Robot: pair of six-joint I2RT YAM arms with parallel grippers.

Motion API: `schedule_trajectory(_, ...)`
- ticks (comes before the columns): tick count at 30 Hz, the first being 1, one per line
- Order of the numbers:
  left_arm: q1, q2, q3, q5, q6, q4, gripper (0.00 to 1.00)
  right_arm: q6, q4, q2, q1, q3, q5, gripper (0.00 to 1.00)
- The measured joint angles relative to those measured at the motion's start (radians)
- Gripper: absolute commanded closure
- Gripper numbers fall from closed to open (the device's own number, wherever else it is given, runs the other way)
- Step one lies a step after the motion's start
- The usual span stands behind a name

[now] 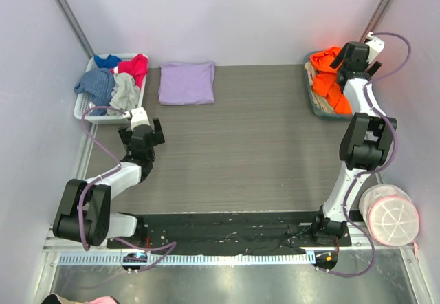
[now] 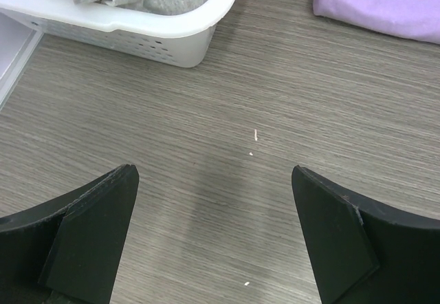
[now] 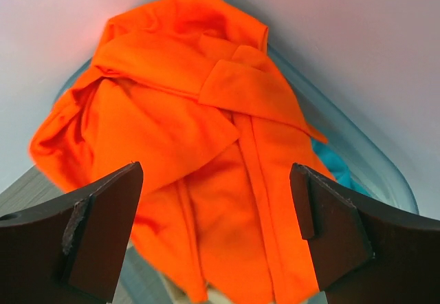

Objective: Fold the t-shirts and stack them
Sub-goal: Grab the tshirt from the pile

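The lavender t-shirt (image 1: 186,82) lies folded flat on the table at the back left; its corner (image 2: 385,1) shows in the left wrist view. A patch of the teal t-shirt (image 3: 337,168) peeks out from under an orange garment (image 3: 206,132) in the tray (image 1: 313,98) at the back right. My right gripper (image 1: 338,62) (image 3: 214,228) hangs open just above that orange garment (image 1: 328,73), with nothing between its fingers. My left gripper (image 1: 143,133) (image 2: 214,235) is open over bare table, in front of the lavender shirt and apart from it.
A white perforated basket (image 1: 89,108) (image 2: 137,25) at the back left holds red, blue and grey garments. The grey-blue tray rim (image 3: 375,163) sits against the corner walls. A white round container (image 1: 392,214) stands at the near right.
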Motion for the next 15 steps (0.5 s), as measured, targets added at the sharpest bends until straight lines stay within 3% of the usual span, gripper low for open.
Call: schedule_trajectory(15,0.000,0.014,0.018,0.001,0.000,-0.018,0.00,0.004,-0.098,0.237,-0.053,0.241,-0.168,0.07)
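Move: The orange t-shirt heaps in the basket almost straight beneath the open right hand, its middle level with it, about 4 cm to its left and some 12 cm below. Within the same basket, a cream cloth shows roughly 12 cm left and 4 cm back, and a teal cloth about 8 cm right and 8 cm back, both some 14 cm down. From the left hand the orange t-shirt lies around 19 cm ahead, 75 cm right, about the same height. Towards the orange t-shirt the right hand sinks about 5 cm while pushing some 4 cm forward over it, dropping fastest at first and then easing off. The wrist turns only a few degrees, slightly counter-clockwise, and the fingers stay wide open, still pointing outward, rightward and down. ##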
